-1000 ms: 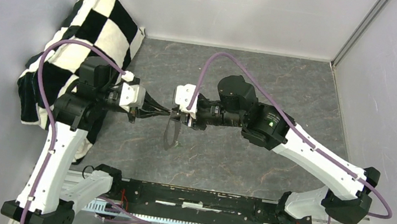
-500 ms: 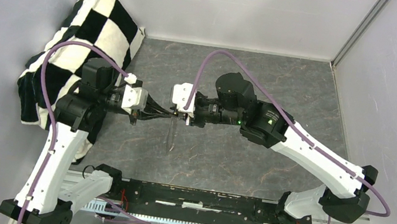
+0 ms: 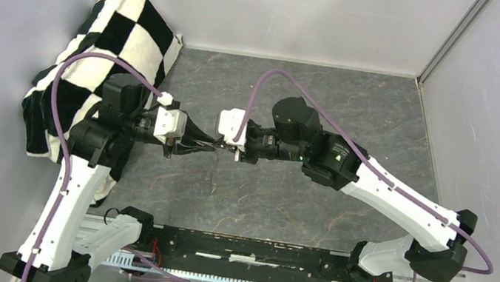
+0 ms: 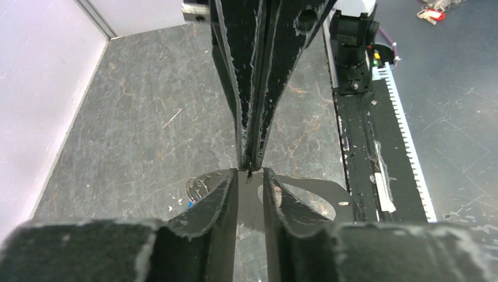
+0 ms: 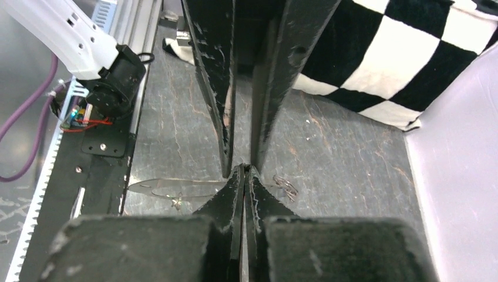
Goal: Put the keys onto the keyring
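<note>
My two grippers meet tip to tip above the middle of the table. The right gripper (image 5: pixel 244 170) is shut on one end of the keyring (image 5: pixel 170 188), a flat grey oval loop that sticks out toward the near rail and shows as a thin line (image 3: pixel 215 169) from above. My left gripper (image 4: pixel 251 176) stands slightly open, its fingers on either side of that same end (image 4: pixel 305 197) without pinching it. A small coil of wire rings with a blue bit (image 4: pixel 195 192) showing by it is part of the held keyring, up at the gripper tips. A tiny greenish glint (image 5: pixel 176 202) shows under the loop.
A black-and-white checkered cloth (image 3: pixel 116 39) is piled at the back left, close behind the left arm. The black rail (image 3: pixel 252 254) runs along the near edge. Grey walls enclose the table on three sides.
The right gripper's jaws have shut on the keyring. The left gripper's jaws have parted a little. The hanging keyring has turned from a visible loop to edge-on.
</note>
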You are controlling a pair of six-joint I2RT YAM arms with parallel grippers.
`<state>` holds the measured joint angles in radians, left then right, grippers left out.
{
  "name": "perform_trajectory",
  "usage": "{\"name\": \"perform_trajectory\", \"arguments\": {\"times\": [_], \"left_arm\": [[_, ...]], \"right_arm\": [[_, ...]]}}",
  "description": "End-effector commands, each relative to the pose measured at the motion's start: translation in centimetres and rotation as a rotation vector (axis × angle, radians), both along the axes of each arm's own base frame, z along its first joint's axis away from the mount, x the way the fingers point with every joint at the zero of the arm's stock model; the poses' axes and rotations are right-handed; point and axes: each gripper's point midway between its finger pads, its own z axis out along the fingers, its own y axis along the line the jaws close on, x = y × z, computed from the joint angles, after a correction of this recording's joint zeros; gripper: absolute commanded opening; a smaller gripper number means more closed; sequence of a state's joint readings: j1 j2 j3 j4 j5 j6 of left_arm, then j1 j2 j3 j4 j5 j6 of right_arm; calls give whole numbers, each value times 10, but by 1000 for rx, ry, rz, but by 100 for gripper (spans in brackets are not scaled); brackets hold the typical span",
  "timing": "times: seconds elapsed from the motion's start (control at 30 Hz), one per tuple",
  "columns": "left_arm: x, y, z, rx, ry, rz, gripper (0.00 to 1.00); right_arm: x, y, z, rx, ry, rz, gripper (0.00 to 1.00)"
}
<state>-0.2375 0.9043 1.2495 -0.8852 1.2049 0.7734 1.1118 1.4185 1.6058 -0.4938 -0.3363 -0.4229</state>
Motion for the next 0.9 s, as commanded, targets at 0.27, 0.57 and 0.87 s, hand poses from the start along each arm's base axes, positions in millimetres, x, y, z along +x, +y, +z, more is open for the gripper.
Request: {"name": "perform_trajectory", "arguments": {"times": [0.27, 0.57, 0.87], "left_arm": [[-24, 3, -6, -26, 95, 22, 38], [-24, -5, 8, -130, 154, 16, 37], [-30, -9, 32, -201, 221, -22, 45]], "right_arm": [[-32, -29, 69, 596, 79, 100, 0], [-45, -31, 70, 751, 192, 174, 1], [-53, -37, 63, 864, 266, 221, 1]]}}
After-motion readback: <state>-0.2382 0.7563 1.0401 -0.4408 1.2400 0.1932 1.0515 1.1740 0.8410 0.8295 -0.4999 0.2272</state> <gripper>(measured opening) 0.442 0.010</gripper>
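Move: Both sets of fingertips meet at the upper edge of the flat grey keyring, the right already shut on a small metal piece there. The keyring's middle hangs about 5 cm below and 3 cm back of the left hand, and likewise of the right hand, level sideways with both. The blue tag lies on the table roughly 11 cm ahead of the right hand, 8 cm to its right and 35 cm below. The left fingers, already loosened, open further around the small metal piece at the keyring's edge while that hand eases back about 2 cm, dipping and then rising again, with a slight tilt. Keeping its shut grip on the piece, the right hand first dips some 2 cm as it draws back and a little right, then climbs to end about 4 cm back and 4 cm higher, away from the left fingertips, its wrist rolling some 40 degrees so that its fingers swing from pointing slightly down to pointing up and left. ##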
